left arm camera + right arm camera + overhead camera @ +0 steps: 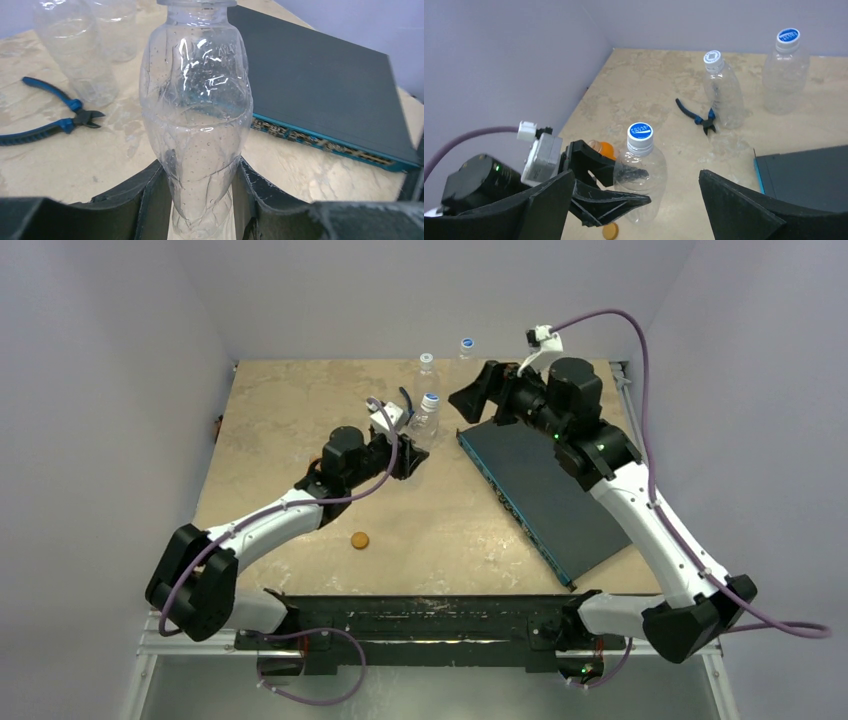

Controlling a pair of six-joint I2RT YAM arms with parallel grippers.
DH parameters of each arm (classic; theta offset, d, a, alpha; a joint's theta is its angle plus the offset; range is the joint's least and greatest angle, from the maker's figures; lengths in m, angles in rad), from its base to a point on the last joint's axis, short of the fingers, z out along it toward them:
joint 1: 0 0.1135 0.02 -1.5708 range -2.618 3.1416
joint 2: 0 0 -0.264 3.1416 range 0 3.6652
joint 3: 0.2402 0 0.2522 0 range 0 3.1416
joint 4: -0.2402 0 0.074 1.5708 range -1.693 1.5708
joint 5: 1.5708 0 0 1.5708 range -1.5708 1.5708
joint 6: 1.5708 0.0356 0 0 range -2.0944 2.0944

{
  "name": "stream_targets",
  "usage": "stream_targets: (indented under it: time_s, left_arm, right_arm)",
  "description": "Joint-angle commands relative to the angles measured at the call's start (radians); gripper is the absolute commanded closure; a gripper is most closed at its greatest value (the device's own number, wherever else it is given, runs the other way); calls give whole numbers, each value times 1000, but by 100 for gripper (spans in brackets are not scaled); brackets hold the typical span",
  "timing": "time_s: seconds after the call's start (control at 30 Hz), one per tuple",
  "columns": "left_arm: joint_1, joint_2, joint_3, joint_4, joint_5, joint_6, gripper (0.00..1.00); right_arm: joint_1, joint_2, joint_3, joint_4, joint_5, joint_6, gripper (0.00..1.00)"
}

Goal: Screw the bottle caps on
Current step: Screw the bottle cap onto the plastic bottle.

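Observation:
A clear bottle [197, 110] with a blue cap [640, 133] screwed on its neck is held up off the table, and my left gripper [200, 200] is shut on its lower body. From above, this bottle [428, 412] is mid-table with the left gripper [408, 456] at its near side. My right gripper [476, 392] hovers just right of the cap, open and holding nothing; in its wrist view the right gripper [635, 172] frames the bottle without touching it. A small orange bottle [605, 148] peeks out behind the left fingers. A flat orange-brown cap [360, 540] lies loose nearer the bases.
Two more capped clear bottles stand at the far edge: one with a whitish cap [723, 90] and one with a blue cap [785, 75]. Blue-handled pliers [698, 117] lie beside them. A flat dark box with a teal edge [545, 495] covers the right side.

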Motion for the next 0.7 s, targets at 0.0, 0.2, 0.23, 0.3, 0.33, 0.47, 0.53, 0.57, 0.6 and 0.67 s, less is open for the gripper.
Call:
stream_targets:
  time_s: [0.0,0.2,0.23,0.3,0.33,0.47,0.53,0.57,0.6,0.67]
  left_arm:
    - [89,-44,14,6,421,-75,100]
    - [146,-61,-41,214,759,-263,100]
    - [151,-65,-53,261,789,-300,100]
    - [154,-66,-66,326,836,-367,100]
    - [155,-64,-68,340,851,-384,100]
    - [156,-55,-76,402,888,-441,100]
    - [156,-51,-78,440,892,-470,100]
    - [156,-49,-78,452,893,-477,100]
    - [155,-46,-78,460,896,-483,100]
    - [156,-42,-78,469,897,-493,100]
  right_arm:
    - [-65,-38,-90,168,-319,-127,2]
    - [-133,-39,-211,421,-653,-92,14]
    - [-133,-35,-225,466,-707,-76,16]
    - [-134,-19,-242,521,-751,-52,19]
    - [-134,-13,-246,540,-771,-51,21]
    - [-133,4,-266,621,-805,-11,25]
    - [-134,11,-271,637,-809,-1,27]
    - [-134,13,-279,660,-818,16,29]
    - [-133,14,-284,673,-820,28,31]
    - [-134,14,-292,694,-827,44,36]
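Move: The white-and-blue cap, already on the bottle the left hand holds, lies about 5 cm ahead of the right hand, 6 cm to its left and 6 cm below. From the left hand it is some 12 cm above, 5 cm ahead and 1 cm to the right. From the right hand, one standing bottle is about 21 cm ahead, 6 cm left; another 25 cm ahead, 3 cm right; both 28 cm down. The pliers lie 21 cm ahead, 12 cm left, 37 cm down. The bottle, still gripped low on its body, is drawn back about 10 cm and lifted 6 cm by the left hand, which turns it some 40 degrees clockwise and rolls its left side down. The right hand closes in on the cap, back and left, dipping then rising, swings about 35 degrees counter-clockwise, and narrows its wide-open fingers around the cap without pinching it yet. ##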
